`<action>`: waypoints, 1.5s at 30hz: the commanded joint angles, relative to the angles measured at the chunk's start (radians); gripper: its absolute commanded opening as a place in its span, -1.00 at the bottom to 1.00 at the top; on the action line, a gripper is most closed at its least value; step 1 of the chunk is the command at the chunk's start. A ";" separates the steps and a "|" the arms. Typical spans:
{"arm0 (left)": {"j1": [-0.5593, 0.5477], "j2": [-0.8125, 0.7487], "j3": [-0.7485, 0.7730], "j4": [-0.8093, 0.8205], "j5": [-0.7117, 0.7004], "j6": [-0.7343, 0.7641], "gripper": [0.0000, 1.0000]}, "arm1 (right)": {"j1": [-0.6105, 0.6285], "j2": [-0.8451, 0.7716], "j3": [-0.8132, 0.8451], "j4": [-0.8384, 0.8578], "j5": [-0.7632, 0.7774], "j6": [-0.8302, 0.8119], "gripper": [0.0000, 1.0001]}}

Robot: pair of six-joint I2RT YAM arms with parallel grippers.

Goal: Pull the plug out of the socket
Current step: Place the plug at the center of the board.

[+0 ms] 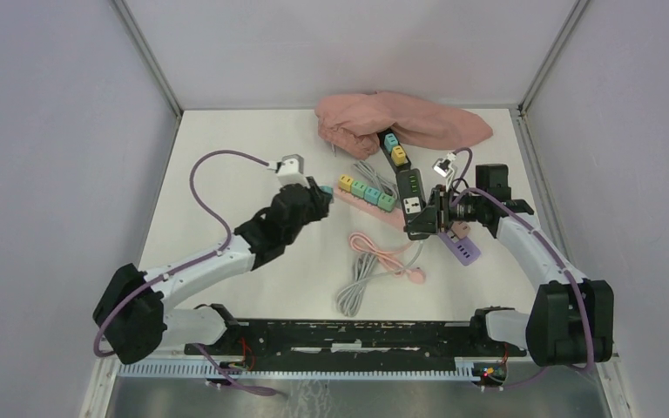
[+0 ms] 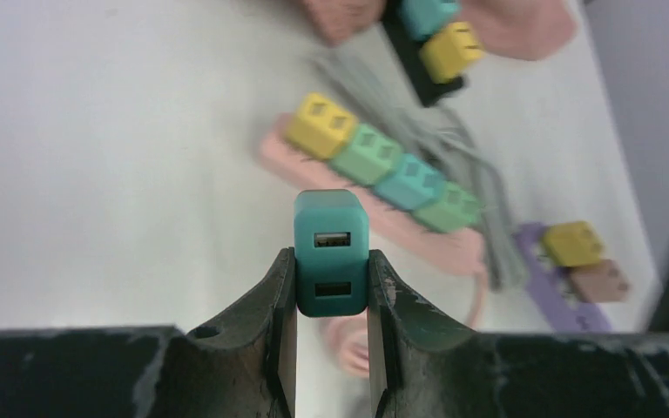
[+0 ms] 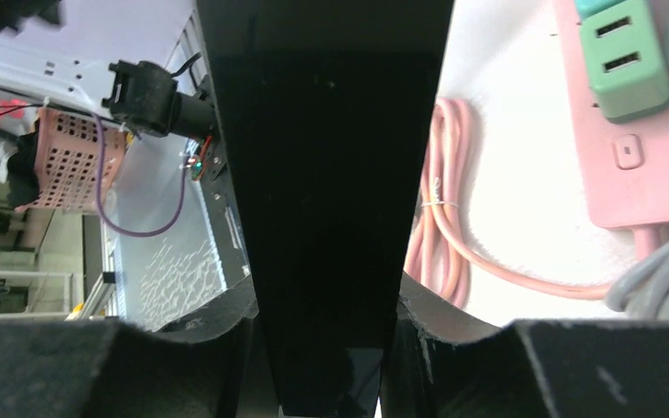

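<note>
My left gripper (image 1: 320,193) (image 2: 332,261) is shut on a teal two-port USB plug (image 2: 332,239), held clear of the table. The plug is apart from the pink socket strip (image 1: 373,211) (image 2: 453,248), just off its left end. That strip carries a yellow plug (image 2: 320,124) and three green and blue ones in a row. My right gripper (image 1: 420,222) (image 3: 327,300) is shut on the near end of a black socket strip (image 3: 331,157), which fills its view. Another black strip behind it holds teal and yellow plugs (image 1: 395,148).
A pink cloth (image 1: 401,122) lies at the back. A purple strip (image 1: 463,250) with plugs lies under the right arm. A coiled pink cable (image 1: 383,257) and a grey cable (image 1: 354,287) lie in front of the strips.
</note>
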 commanded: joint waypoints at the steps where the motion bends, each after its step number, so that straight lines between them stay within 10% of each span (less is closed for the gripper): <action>1: 0.251 -0.079 -0.128 0.075 0.299 0.139 -0.92 | -0.008 -0.011 0.052 -0.036 -0.121 -0.085 -1.00; 8: 0.648 0.155 -0.145 0.356 0.559 -0.041 -0.92 | -0.020 -0.009 0.055 -0.057 -0.125 -0.104 -1.00; 23: 0.935 0.897 0.250 0.913 0.906 -0.566 -0.61 | -0.047 -0.010 0.062 -0.081 -0.144 -0.118 -1.00; 30: 0.941 0.949 0.428 0.568 0.838 -0.460 0.35 | -0.053 -0.007 0.067 -0.096 -0.143 -0.133 -1.00; 37: 0.946 0.866 0.491 0.154 0.633 -0.366 0.89 | -0.056 -0.005 0.073 -0.112 -0.142 -0.150 -1.00; 45: 0.945 0.774 0.562 -0.286 0.444 -0.318 0.98 | -0.062 -0.008 0.076 -0.130 -0.146 -0.165 -1.00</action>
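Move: The left hand already grips the teal plug. The bare patch of white board where it will be left lies about 25 cm ahead, 21 cm to the left and 14 cm below. The pink strip is some 4 cm ahead and 14 cm to the right, 14 cm lower; the pink cloth is roughly 37 cm ahead and 25 cm right. From the right hand, which holds the black strip, that bare patch is about 33 cm ahead, 51 cm left and 12 cm lower. Still pinching the teal plug, the left hand sweeps left and down away from the pink strip, then mainly forward to the bare far-left board, some 35 cm in all, rolling its left side down about 40 degrees. There the fingers open wide and let go of the plug; the hand then draws some 5 cm left, turning counter-clockwise. The right hand keeps its grip on the black strip, nearly still. ##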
